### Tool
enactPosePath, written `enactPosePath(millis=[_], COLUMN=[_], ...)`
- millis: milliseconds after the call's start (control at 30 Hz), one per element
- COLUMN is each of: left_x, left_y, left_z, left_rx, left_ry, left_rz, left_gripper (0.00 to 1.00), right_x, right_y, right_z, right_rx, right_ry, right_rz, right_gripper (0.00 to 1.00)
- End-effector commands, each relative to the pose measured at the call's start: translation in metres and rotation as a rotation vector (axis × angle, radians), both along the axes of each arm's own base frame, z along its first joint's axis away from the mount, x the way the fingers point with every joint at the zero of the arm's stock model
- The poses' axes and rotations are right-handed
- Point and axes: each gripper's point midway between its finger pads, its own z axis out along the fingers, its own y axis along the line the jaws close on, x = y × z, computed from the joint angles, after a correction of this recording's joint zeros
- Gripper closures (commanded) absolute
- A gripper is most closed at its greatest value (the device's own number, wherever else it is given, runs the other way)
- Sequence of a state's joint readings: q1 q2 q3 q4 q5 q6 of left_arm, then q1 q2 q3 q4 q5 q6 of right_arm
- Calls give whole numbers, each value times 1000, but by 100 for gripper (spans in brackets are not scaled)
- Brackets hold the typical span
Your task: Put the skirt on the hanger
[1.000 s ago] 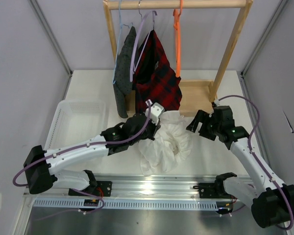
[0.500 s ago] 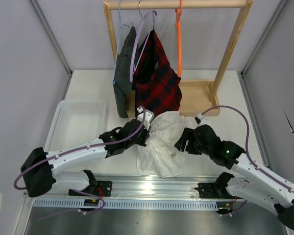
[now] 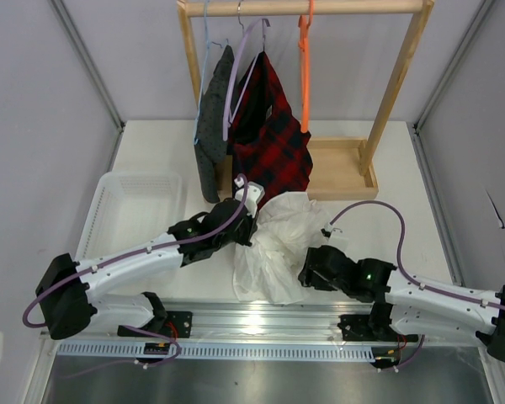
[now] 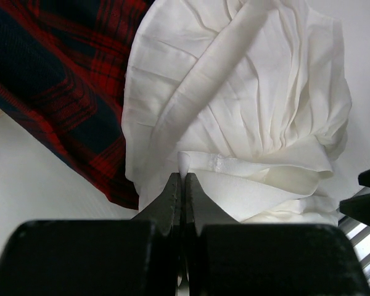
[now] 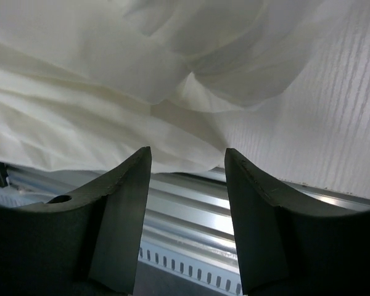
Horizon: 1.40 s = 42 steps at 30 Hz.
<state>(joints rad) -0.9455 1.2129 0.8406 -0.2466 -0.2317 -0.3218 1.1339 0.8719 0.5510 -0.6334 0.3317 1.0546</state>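
The white skirt lies bunched on the table in front of the rack, its upper left part lifted. My left gripper is shut on a fold of the skirt, and white cloth shows pinched between its tips. My right gripper sits low at the skirt's near right edge. In the right wrist view it is open, and the skirt's hem lies just beyond the fingertips with nothing between them. The orange hanger hangs empty on the wooden rail.
A red-and-black plaid garment on a lavender hanger and a dark grey garment hang on the wooden rack. The plaid hem hangs beside the skirt. A clear basket sits at the left. A metal rail runs along the near edge.
My right arm has swung down and toward the near edge, to the skirt's near right side, and its jaws have narrowed. The left gripper keeps its hold and has moved lower.
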Motion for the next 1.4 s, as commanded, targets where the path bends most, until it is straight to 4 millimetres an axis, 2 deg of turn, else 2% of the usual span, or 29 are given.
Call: enactPosePath(millis=[0, 67, 200, 267, 400, 833, 1000, 1200, 1267, 1333, 1367], left_x=[6, 5, 6, 7, 7, 7, 7, 8, 8, 8, 8], left_y=[-4, -5, -7, -8, -9, -6, -6, -6, -5, -5, -5], left_z=[22, 24, 30, 31, 33, 35, 35, 38, 38, 41, 42], left_rx=[-38, -43, -56, -57, -59, -55, -52, -52, -47, -48, -50], left_ry=[-27, -27, -29, -28, -28, -31, -33, -42, -44, -51, -52], left_rz=[-3, -3, -1, -1, -5, 2, 1, 2, 1, 0, -2], left_gripper=[100, 100, 100, 100, 100, 100, 100, 100, 100, 100, 100], right_x=[25, 33, 46, 47, 46, 51, 55, 62, 64, 68, 68], right_y=[3, 0, 8, 12, 9, 12, 17, 11, 9, 8, 8], right_z=[5, 2, 8, 12, 1, -15, -22, -23, -23, -21, -22], right_rx=[30, 18, 73, 85, 66, 71, 58, 32, 23, 6, 3], right_ry=[-77, -90, -114, -119, -102, -102, -108, -150, -165, -180, -180], right_rz=[-108, -139, -150, -149, -177, -251, -267, -306, -313, -316, -314], right_gripper=[46, 49, 50, 50, 50, 54, 60, 61, 64, 80, 80])
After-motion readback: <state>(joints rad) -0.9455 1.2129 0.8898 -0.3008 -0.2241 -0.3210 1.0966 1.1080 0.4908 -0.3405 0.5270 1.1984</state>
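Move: Ahead of the half-open right hand by about 5 cm, 2 cm to its left and 3 cm lower, lies the free right-hand end of the skirt's folded waistband. From the left hand, which already holds the other end, that spot is roughly 12 cm right, 5 cm back and 4 cm lower. The plaid garment's bottom tip hangs about 8 cm ahead and 14 cm left of the right hand; the metal rail runs some 9 cm behind it. Reaching forward about 5 cm in all, the right hand slips in among the skirt's folds, then sinks some 3 cm on the way and turns about 15 degrees clockwise. Its fingers close from half open to nearly shut, pinching the free end of the waistband. The left hand keeps its shut grip on the other end, rising only a centimetre. ##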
